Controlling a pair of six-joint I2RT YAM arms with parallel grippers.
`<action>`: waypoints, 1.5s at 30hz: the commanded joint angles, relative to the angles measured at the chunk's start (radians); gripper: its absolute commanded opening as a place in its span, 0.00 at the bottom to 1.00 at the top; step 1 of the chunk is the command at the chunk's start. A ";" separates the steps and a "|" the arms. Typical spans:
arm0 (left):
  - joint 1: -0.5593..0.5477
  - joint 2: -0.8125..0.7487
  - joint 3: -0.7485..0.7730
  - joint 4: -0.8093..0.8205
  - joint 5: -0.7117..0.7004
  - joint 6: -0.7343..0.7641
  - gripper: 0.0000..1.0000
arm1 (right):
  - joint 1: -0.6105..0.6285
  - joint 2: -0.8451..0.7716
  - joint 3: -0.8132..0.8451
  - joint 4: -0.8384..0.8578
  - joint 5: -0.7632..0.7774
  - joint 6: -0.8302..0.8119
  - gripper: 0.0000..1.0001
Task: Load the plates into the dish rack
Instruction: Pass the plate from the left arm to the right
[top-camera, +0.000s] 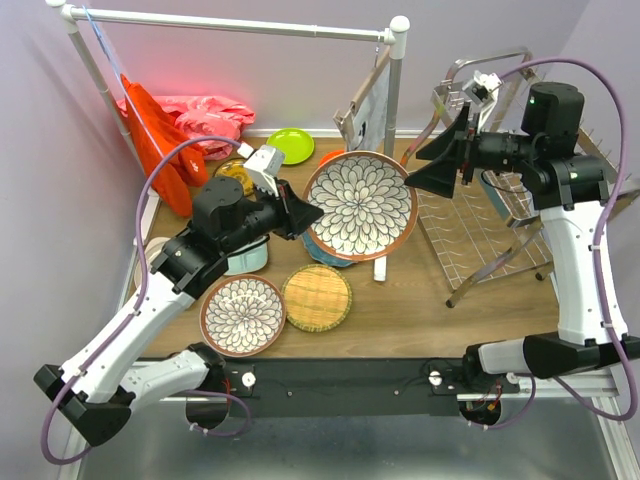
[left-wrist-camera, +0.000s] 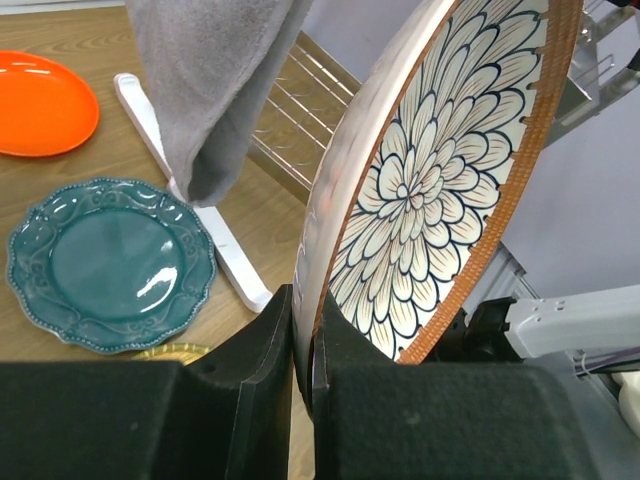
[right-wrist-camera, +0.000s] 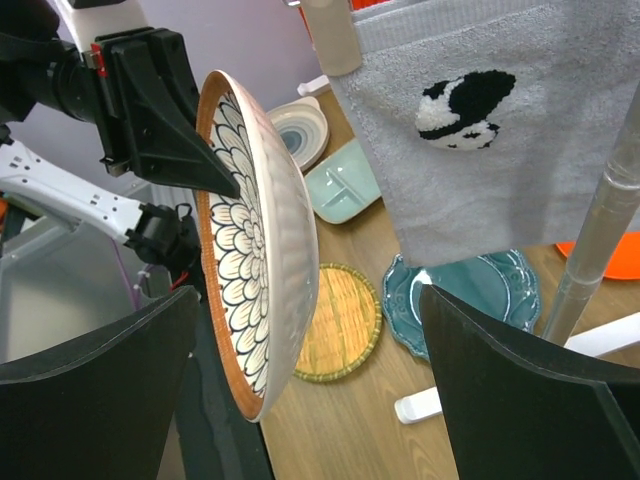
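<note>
A brown-rimmed floral plate (top-camera: 360, 205) hangs tilted above the table's middle, and my left gripper (top-camera: 300, 215) is shut on its left rim. The left wrist view shows the fingers (left-wrist-camera: 270, 340) pinching that rim of the plate (left-wrist-camera: 440, 170). My right gripper (top-camera: 425, 165) is open at the plate's right side. In the right wrist view the plate (right-wrist-camera: 250, 270) stands between its spread jaws, nearer the left finger, with no contact visible. The chrome dish rack (top-camera: 480, 225) stands at the right. A second floral plate (top-camera: 243, 315) and a woven yellow plate (top-camera: 316, 297) lie near the front.
A teal scalloped plate (left-wrist-camera: 110, 262), an orange plate (left-wrist-camera: 40, 100), a lime green plate (top-camera: 291, 145), a mint tray (right-wrist-camera: 345, 180) and a white ringed plate (right-wrist-camera: 295, 130) lie on the table. A white pipe rail (top-camera: 240, 25) carries a grey towel (right-wrist-camera: 480, 120). Red and pink cloths (top-camera: 190, 115) sit back left.
</note>
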 joint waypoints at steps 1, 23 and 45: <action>-0.034 -0.017 0.067 0.116 -0.141 -0.052 0.00 | 0.057 0.006 0.033 -0.054 0.113 -0.043 1.00; -0.122 -0.003 0.086 0.171 -0.285 -0.135 0.00 | 0.233 0.065 0.093 -0.067 0.427 -0.033 0.73; -0.146 0.020 0.106 0.202 -0.302 -0.125 0.00 | 0.284 0.077 0.102 -0.080 0.473 -0.054 0.18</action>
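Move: The patterned plate is already pinched by its rim in my left hand, its middle about 8 cm to that hand's right, 2 cm ahead and 3 cm lower. From my open right hand that middle lies roughly 10 cm left, level fore and aft, and 9 cm down. The white pole stands some 15 cm ahead of my right hand and 4 cm left, the grey towel about 11 cm ahead and 9 cm left. My right hand goes left, down and forward, about 5 cm in all, bringing its wide-open fingers astride the upper right rim of the patterned plate; its wrist rolls and swings clockwise some 15 degrees while the fingers close most of the way around the rim. My left hand keeps its pinch and nearly its place, turning about 10 degrees counter-clockwise. ##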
